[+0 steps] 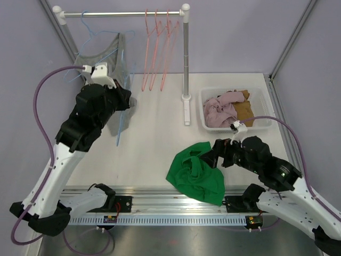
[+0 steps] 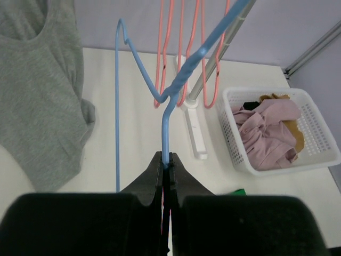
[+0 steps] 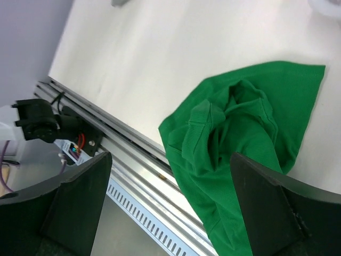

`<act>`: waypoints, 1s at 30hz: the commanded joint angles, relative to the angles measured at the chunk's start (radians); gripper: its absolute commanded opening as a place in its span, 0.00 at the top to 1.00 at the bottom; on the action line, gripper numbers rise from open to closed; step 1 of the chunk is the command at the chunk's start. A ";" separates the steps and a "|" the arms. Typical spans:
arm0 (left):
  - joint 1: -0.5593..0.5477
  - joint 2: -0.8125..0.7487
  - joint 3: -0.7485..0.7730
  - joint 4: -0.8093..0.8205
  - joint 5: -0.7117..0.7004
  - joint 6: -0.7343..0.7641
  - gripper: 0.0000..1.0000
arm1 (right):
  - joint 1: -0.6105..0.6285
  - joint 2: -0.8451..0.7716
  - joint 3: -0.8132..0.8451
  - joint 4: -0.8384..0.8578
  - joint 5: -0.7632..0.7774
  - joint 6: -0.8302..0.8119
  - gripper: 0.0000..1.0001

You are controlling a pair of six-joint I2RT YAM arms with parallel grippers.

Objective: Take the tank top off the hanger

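The green tank top lies crumpled on the table by the near edge, off any hanger. It fills the right wrist view as a green heap, with one corner over the metal rail. My right gripper hovers well above it, open, nothing between its fingers. Over at the left, my left gripper is shut on the wire of a bare blue hanger, whose lower part hangs beside the arm.
A grey sleeveless top hangs on another blue hanger on the rack's rail. Several pink hangers hang beside it. The rack's post stands mid-table. A white basket of clothes sits at the right.
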 commanded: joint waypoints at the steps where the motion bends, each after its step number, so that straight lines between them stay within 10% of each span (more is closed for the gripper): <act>1: 0.076 0.088 0.161 0.035 0.181 0.035 1.00 | 0.009 -0.097 -0.024 0.032 0.008 -0.001 0.00; 30: 0.348 0.825 0.784 0.264 0.531 0.042 1.00 | 0.008 -0.145 -0.093 0.039 -0.087 0.052 0.01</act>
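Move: Still pinched in the left hand, the empty blue hanger is bound for the rack's rail, about 30 cm ahead of that hand, 18 cm higher and hardly to either side. The pink hangers hang some 28 cm ahead and 14 cm to the right; the grey tank top hangs roughly 15 cm ahead and 9 cm to the left. Below the open right hand, by about 15 cm, the green tank top lies 3 cm left and 2 cm back. Carrying the blue hanger hook-up towards the rail, the left hand reaches swiftly forward some 23 cm between the grey tank top and the pink hangers, rising about 6 cm before easing down 1 cm, its fingers keeping their pinch. The right hand, still open, backs off 2 cm and ends about 2 cm to the right. ##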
